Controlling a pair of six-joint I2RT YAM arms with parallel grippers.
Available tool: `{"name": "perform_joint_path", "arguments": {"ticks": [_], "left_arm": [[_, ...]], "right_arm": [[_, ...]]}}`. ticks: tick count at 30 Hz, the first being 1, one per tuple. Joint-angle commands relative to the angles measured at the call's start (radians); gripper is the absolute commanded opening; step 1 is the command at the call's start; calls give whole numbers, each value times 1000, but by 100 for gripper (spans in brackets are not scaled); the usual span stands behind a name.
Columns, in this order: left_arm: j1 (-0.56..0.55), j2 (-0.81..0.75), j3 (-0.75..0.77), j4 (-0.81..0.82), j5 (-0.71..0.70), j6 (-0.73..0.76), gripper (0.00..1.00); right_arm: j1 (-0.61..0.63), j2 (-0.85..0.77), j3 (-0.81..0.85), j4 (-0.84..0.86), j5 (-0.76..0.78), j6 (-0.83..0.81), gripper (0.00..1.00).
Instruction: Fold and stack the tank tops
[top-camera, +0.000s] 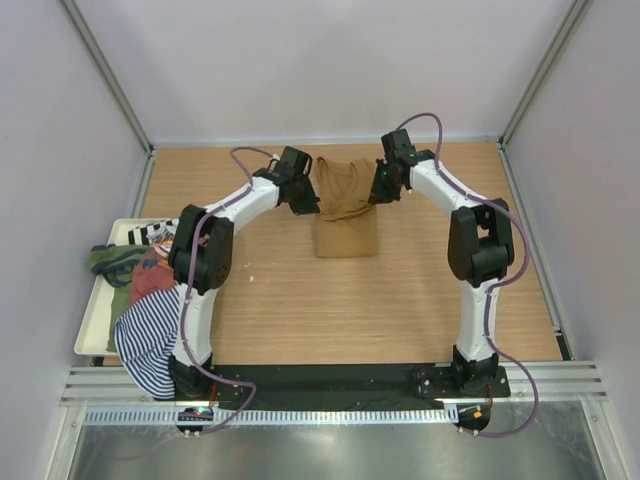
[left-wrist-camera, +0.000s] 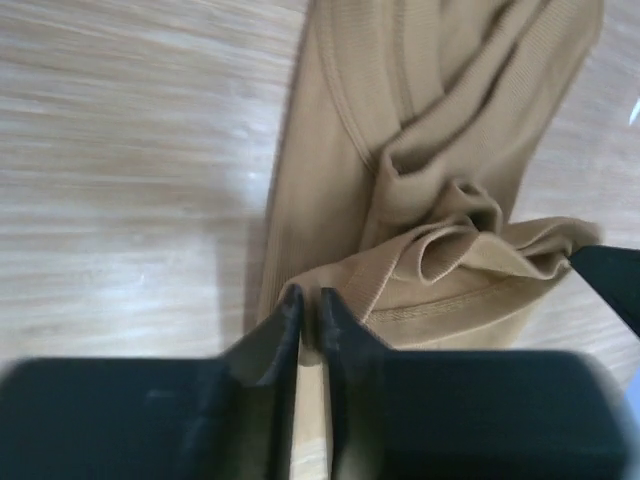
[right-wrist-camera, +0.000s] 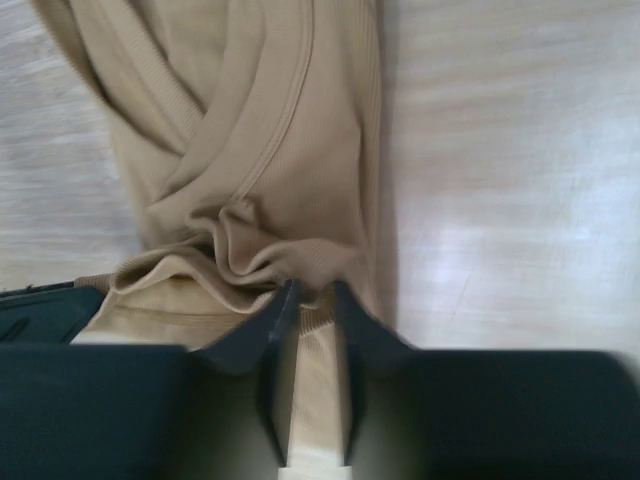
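A tan-brown tank top (top-camera: 345, 205) lies on the wooden table, its near half flat and its middle lifted and bunched between the two grippers. My left gripper (top-camera: 310, 205) is shut on the cloth's left edge; in the left wrist view its jaws (left-wrist-camera: 308, 300) pinch the ribbed hem of the tan top (left-wrist-camera: 420, 150). My right gripper (top-camera: 381, 190) holds the right edge; in the right wrist view the jaws (right-wrist-camera: 312, 292) stand a little apart with ribbed hem of the tan top (right-wrist-camera: 270, 150) between them. More tank tops lie at the left: navy-white striped (top-camera: 150, 345), rust-red (top-camera: 155, 282), olive green (top-camera: 115, 260).
A white tray (top-camera: 95, 320) sits at the table's left edge under the pile of tops; the striped one hangs over its near corner. A black-and-white patterned cloth (top-camera: 155, 232) shows at the tray's far end. Enclosure walls ring the table.
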Motion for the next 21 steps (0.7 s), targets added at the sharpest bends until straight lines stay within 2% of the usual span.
{"name": "perform_joint_path", "arguments": {"ticks": [1,2,3,4,5,7,8,14,16,21], "left_arm": [[35,58,70,47,58,6,18],[41,65,80,55,64,8,24],[54,70,79,61,72,8,29],[60,69,74,70,78,8,46],[64,50,47,95,83,8,54],[77,17,5,126,92,14,64],[80,-29,-43,149,92,17,65],[83,-204,-279,234,135,11,67],[71,-269,-340,255,144,-1,67],[15,-347,-505,339,167,-35,66]], "right_arm": [[-31,70,81,88,-31,33,30],[-38,76,86,104,-24,41,46],[-42,68,80,116,-11,47,50],[-46,56,67,130,-4,50,55],[-48,39,23,145,1,53,63],[-55,-39,-64,203,19,55,70],[-60,-71,-92,228,28,55,73],[-69,-332,-382,334,30,22,73],[-69,-379,-471,357,-49,1,72],[-69,-403,-546,348,-206,-22,72]]}}
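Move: Both hands still pinch the tan tank top's hem corners, left and right. Its upper half with the straps is centred about 7 cm ahead, 6 cm right and 3 cm below the left hand, and about 5 cm ahead, 6 cm left and 4 cm below the right. The near fold edge lies some 13 cm back and 6 cm right of the left hand, 15 cm back and 6 cm left of the right, a few centimetres below both. Both hands carry the hem's last bit forward and down together, about 2.5 cm each way, onto the tank top's upper half, their fingers spreading wide on the way so that the corners are let go. They then part sideways, left hand to the left and right hand to the right, each drawing back some 8 cm from its furthest reach along the folded cloth's sides while rising, the left by about 4 cm and the right by 6 cm with its fingertips swinging forward and up some 10 degrees. ##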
